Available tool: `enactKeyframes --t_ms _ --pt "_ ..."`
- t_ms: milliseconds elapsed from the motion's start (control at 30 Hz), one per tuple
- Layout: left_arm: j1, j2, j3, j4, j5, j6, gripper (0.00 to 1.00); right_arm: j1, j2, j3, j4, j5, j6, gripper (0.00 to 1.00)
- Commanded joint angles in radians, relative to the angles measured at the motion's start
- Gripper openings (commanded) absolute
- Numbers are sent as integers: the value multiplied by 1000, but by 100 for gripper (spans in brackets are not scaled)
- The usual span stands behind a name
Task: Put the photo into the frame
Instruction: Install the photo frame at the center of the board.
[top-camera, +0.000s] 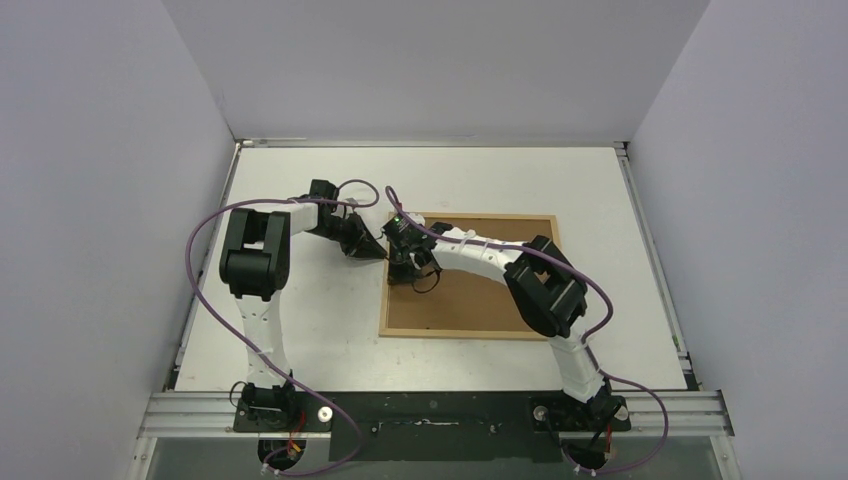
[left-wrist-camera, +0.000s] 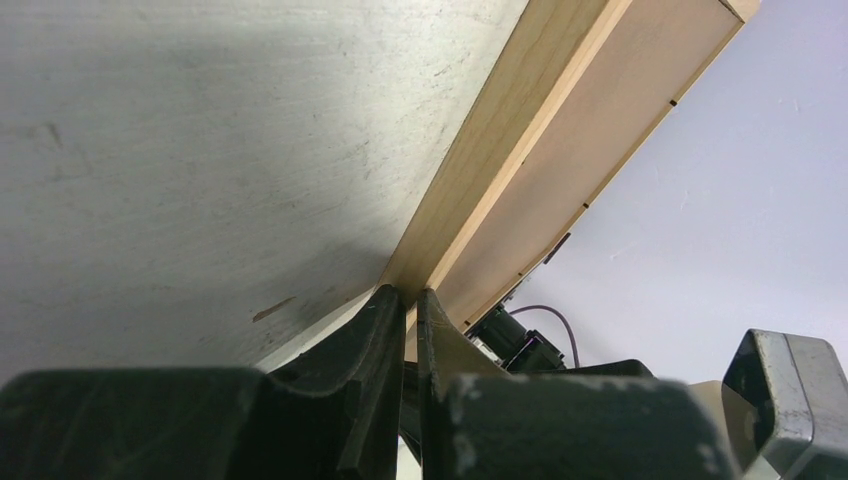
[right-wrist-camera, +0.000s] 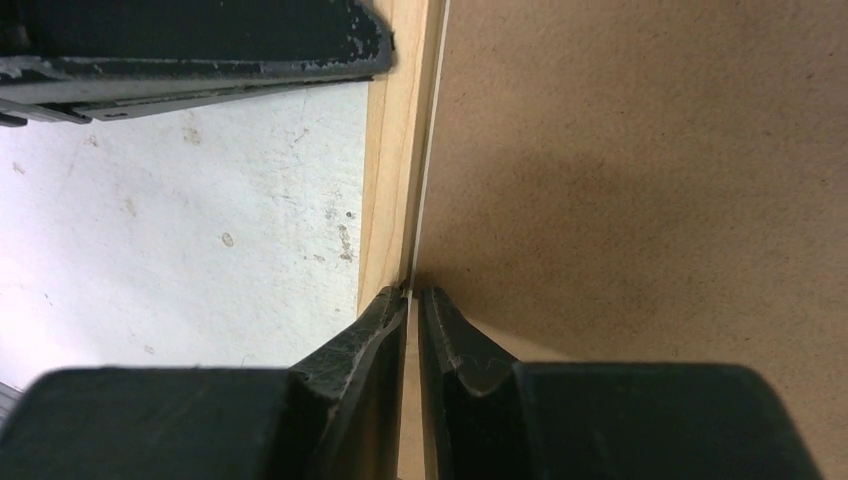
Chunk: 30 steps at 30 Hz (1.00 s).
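The frame (top-camera: 470, 334), thin light wood, lies flat at mid table with a brown backing panel (top-camera: 470, 300) filling it. Both grippers meet at its left strip. My left gripper (top-camera: 372, 248) is shut, its tips (left-wrist-camera: 409, 292) against the outer side of the wood strip (left-wrist-camera: 500, 150). My right gripper (top-camera: 402, 275) is shut too, tips (right-wrist-camera: 412, 292) on the seam between the strip (right-wrist-camera: 395, 150) and the panel (right-wrist-camera: 650, 200). Of the photo (right-wrist-camera: 427, 150) only a thin white edge shows in that seam. The rest of it is hidden.
The white table (top-camera: 300, 330) is walled at the back and on both sides. The left arm's black finger (right-wrist-camera: 200, 40) crosses the top of the right wrist view, close to the strip. Purple cables loop over both arms.
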Motion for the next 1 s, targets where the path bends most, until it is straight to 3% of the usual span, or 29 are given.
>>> enactKeyframes --t_ms 0,467,533,700,967 --pt "3 89 -36 -106 -235 51 6 -30 20 -60 -68 115 -2 11" --pt "4 94 -28 -111 -235 46 6 -21 1 -58 -96 98 -103 10" --pt "4 96 -26 -111 -233 46 6 -20 -12 -62 -82 95 -103 13" --pt "4 99 -25 -110 -229 43 6 -31 -25 -51 -22 46 -49 36" --pt "5 101 -23 -109 -226 42 6 -22 -6 -7 -117 79 -131 39"
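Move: Right at the right hand's nearly shut fingertips runs the frame's left bar, its middle some 2 cm farther out and about 1 cm to the left. The brown board lying in the frame has its middle roughly 17 cm to the right and 2 cm ahead; the left gripper's tips sit about 6 cm ahead and 1 cm to the left. From the left hand, that bar's middle is about 3 cm back, straight below the tips. Working along the seam between brown board and left bar, the right hand edges about 1 cm forward and a little less to the right, dipping slightly and then rising to just above its starting height. Late on, its almost closed fingers part, one tip staying by the bar's inner edge, the other out over the board. The left hand stays in place, its shut fingertips still on the bar. ##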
